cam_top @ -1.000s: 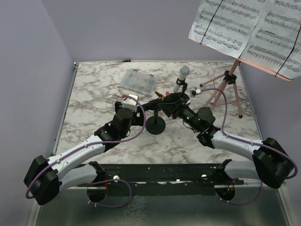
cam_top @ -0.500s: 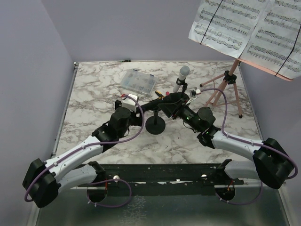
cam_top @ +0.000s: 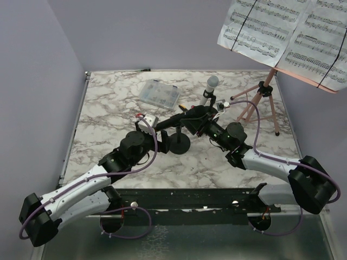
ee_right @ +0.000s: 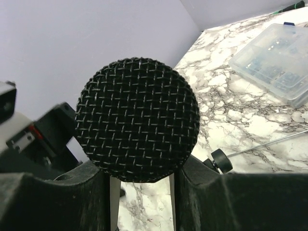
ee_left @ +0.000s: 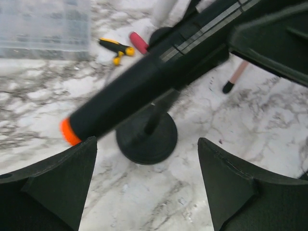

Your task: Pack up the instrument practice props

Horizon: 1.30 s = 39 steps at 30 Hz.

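The black microphone (cam_top: 174, 119) lies slanted over the stem of a black round-based holder (cam_top: 179, 144); whether it sits in the clip I cannot tell. My right gripper (cam_top: 193, 116) is shut on its body, and its mesh head (ee_right: 137, 120) fills the right wrist view above the fingers (ee_right: 207, 192). My left gripper (ee_left: 147, 192) is open, empty, just short of the microphone's orange tail (ee_left: 70, 132) and the holder base (ee_left: 147, 139). The grey-headed microphone (cam_top: 210, 87) stands upright behind. The pink tripod (cam_top: 261, 96) carries the sheet music (cam_top: 282, 32) at the back right.
A clear compartment box (cam_top: 159, 93) lies at the back centre. A yellow screwdriver (ee_left: 118, 47) and a red one (ee_left: 138, 42) lie between it and the holder. Walls close in the table's left, back and right sides.
My left gripper has moved a little toward the near right, still open. The right arm and the microphone have barely shifted.
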{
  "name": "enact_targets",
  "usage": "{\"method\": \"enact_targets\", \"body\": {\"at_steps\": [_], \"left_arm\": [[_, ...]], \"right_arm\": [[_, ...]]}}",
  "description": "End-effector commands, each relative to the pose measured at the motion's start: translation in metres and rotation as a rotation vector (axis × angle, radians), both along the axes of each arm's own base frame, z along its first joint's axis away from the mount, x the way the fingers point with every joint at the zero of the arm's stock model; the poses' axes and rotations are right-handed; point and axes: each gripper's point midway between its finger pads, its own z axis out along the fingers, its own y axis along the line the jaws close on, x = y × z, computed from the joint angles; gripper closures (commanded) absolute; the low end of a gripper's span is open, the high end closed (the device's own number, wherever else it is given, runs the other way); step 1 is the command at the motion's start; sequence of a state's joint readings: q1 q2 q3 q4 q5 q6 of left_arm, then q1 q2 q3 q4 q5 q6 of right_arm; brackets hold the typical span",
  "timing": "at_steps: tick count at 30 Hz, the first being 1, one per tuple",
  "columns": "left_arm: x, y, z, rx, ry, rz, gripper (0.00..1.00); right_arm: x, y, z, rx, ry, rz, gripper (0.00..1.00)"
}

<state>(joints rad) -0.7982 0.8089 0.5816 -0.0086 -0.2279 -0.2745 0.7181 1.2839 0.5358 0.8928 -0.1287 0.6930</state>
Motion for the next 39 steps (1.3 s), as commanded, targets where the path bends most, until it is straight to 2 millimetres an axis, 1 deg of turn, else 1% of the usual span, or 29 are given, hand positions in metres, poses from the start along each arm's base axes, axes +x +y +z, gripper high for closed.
{"method": "enact_targets", "body": {"at_steps": [1, 2, 4, 6, 13, 18, 24, 27, 29, 32, 33, 36, 39], "left_arm": [[-0.014, -0.042, -0.007, -0.113, 0.026, -0.083, 0.15], [-0.014, -0.05, -0.012, -0.117, 0.033, -0.087, 0.15], [-0.012, -0.064, -0.014, -0.137, 0.037, -0.085, 0.14], [-0.007, -0.071, -0.018, -0.133, 0.029, -0.051, 0.14], [0.022, -0.059, -0.026, -0.166, -0.063, 0.141, 0.14], [0.037, -0.057, -0.032, -0.192, -0.104, 0.219, 0.14], [0.051, -0.067, -0.037, -0.207, -0.146, 0.251, 0.14], [0.059, -0.071, -0.04, -0.211, -0.164, 0.276, 0.17], [0.063, -0.075, -0.044, -0.194, -0.169, 0.284, 0.2], [0.068, -0.078, -0.045, -0.188, -0.2, 0.288, 0.29], [0.07, -0.079, -0.044, -0.193, -0.212, 0.291, 0.33], [0.075, -0.082, -0.043, -0.203, -0.235, 0.295, 0.51], [0.079, -0.085, -0.044, -0.203, -0.252, 0.289, 0.58]], "right_arm": [[-0.006, 0.008, -0.019, -0.06, 0.026, 0.054, 0.82], [-0.006, 0.008, -0.019, -0.058, 0.028, 0.053, 0.82], [-0.006, 0.008, -0.019, -0.06, 0.028, 0.053, 0.82], [-0.006, 0.008, -0.019, -0.06, 0.03, 0.054, 0.82], [-0.007, 0.006, -0.018, -0.056, 0.033, 0.049, 0.82], [-0.007, 0.005, -0.017, -0.054, 0.036, 0.043, 0.82], [-0.008, 0.005, -0.019, -0.054, 0.049, 0.048, 0.82], [-0.01, 0.006, -0.022, -0.054, 0.058, 0.056, 0.82], [-0.011, 0.005, -0.022, -0.056, 0.061, 0.06, 0.82], [-0.013, 0.004, -0.023, -0.066, 0.065, 0.06, 0.82], [-0.014, 0.003, -0.023, -0.073, 0.065, 0.06, 0.82], [-0.016, 0.0, -0.025, -0.09, 0.072, 0.057, 0.82], [-0.017, -0.003, -0.027, -0.109, 0.078, 0.052, 0.82]]}}
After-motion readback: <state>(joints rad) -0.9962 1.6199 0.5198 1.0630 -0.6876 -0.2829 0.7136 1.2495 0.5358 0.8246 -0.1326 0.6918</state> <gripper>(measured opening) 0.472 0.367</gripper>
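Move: Under the black microphone that the right hand holds, the mic stand's stem joint lies about 7 cm ahead of the left hand, 8 cm to its right and 7 cm lower. From the left hand, the microphone's body is some 8 cm ahead, 7 cm right and 2 cm below; the stand's round base is roughly 5 cm ahead, 7 cm right and 17 cm down. From the right hand, the joint is about 5 cm left, 2 cm back and 6 cm below. Swinging right and sinking first, about 7 cm across and 4 down with a slight pull back, the open left hand then reaches forward some 8 cm and still lower, under the microphone's body. It turns about 15 degrees counter-clockwise, fingers tipping up a little, and late on closes to roughly half open with the fingertips around the stem joint. The right hand keeps its grip on the microphone, nearly still. ##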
